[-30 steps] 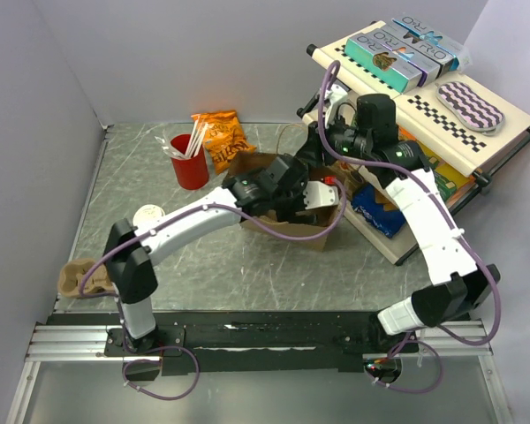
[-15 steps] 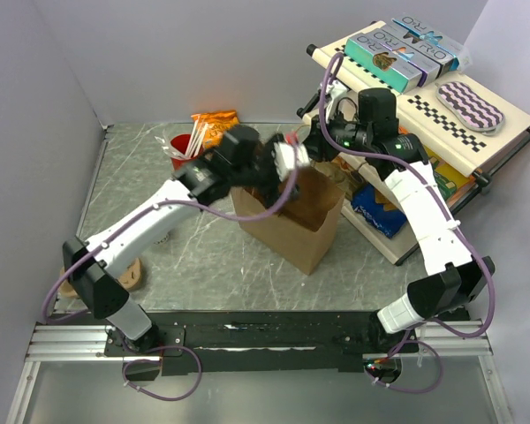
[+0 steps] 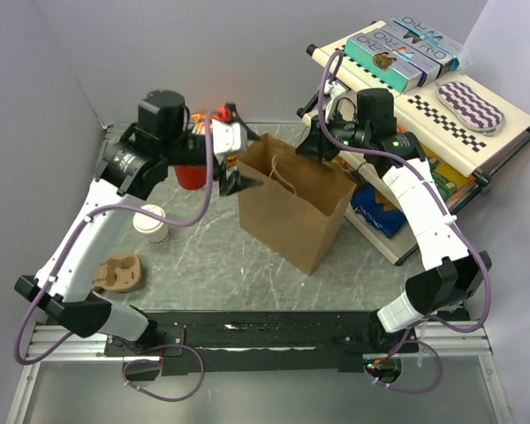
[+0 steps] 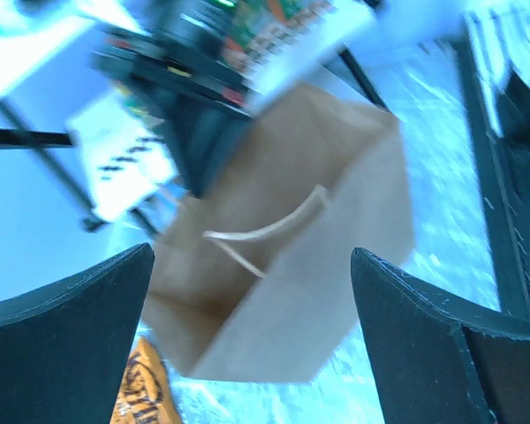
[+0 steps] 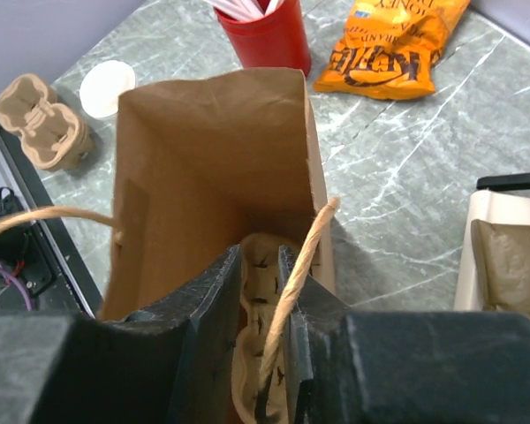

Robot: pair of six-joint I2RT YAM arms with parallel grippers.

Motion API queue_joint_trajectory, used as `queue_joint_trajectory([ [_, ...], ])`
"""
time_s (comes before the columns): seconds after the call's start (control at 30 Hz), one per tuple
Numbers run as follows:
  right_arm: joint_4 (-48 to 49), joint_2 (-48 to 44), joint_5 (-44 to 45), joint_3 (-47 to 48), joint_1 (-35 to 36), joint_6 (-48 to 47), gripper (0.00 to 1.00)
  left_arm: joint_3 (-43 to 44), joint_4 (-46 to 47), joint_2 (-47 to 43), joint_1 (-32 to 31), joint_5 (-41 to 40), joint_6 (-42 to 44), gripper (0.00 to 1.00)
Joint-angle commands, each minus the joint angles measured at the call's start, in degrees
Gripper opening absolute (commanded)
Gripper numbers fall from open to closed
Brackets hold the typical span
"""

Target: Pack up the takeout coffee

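Note:
The takeout coffee [image 3: 150, 222], a small white lidded cup, stands on the table left of the brown paper bag [image 3: 293, 205]; in the right wrist view its lid [image 5: 108, 87] shows beyond the bag [image 5: 203, 150]. The bag stands upright with its mouth open. My right gripper [image 3: 321, 147] is shut on the bag's far right rim, and in its own view the right gripper [image 5: 261, 253] has the twine handle [image 5: 306, 262] lying over one finger. My left gripper [image 3: 238, 148] hangs open beside the bag's upper left corner, holding nothing. From the left gripper [image 4: 252, 252] the bag [image 4: 336, 194] lies ahead.
A red cup [image 3: 191, 174] with white sticks and an orange snack packet [image 5: 397, 42] sit at the back. The pulp cup carrier [image 3: 119, 272] rests near the front left. A rack of boxes [image 3: 406, 53] stands right of the bag.
The bag went from slumped to upright. My left gripper came out of it and swung up and left. The right jaws closed on the rim.

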Motion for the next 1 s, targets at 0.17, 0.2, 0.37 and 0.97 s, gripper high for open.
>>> queue_joint_trajectory([
  [0.17,0.3,-2.6,-0.8,-1.2,-0.4,-0.2,0.33,-3.2,-5.8,8.5,-0.5,2.7,13.0,0.99],
  [0.2,0.1,-2.9,-0.8,-1.3,-0.3,-0.2,0.34,-2.3,-6.3,10.7,-0.5,2.6,13.2,0.99],
  [0.37,-0.1,-4.1,-0.9,-3.5,-0.3,-0.8,0.34,6.4,-18.6,17.4,-0.6,4.8,18.8,0.91],
  [0.97,-0.1,-1.4,-0.6,15.4,-0.4,-7.4,0.0,3.5,0.4,4.3,-1.9,3.8,-1.4,0.01],
])
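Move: The bag's near handle arches over the mouth some 3 cm ahead of the wide-open left hand, 5 cm to its right and 14 cm below. The paper bag's middle lies about 8 cm ahead, 12 cm right and 28 cm down; the coffee cup 7 cm ahead and 25 cm left, the red cup 22 cm ahead and 16 cm left. The far handle already runs between the right hand's part-open fingers, with the bag's middle about 20 cm below, 6 cm left and 2 cm back. The near handle is taken by the left hand, which drops about 15 cm towards it, edging forward and right with a tilt of some 20 degrees, shuts its fingers around the strand beside the rim, then rises about 7 cm, easing back. The far handle is pinched by the right hand, which sinks 2 cm, closes and rises some 8 cm. ##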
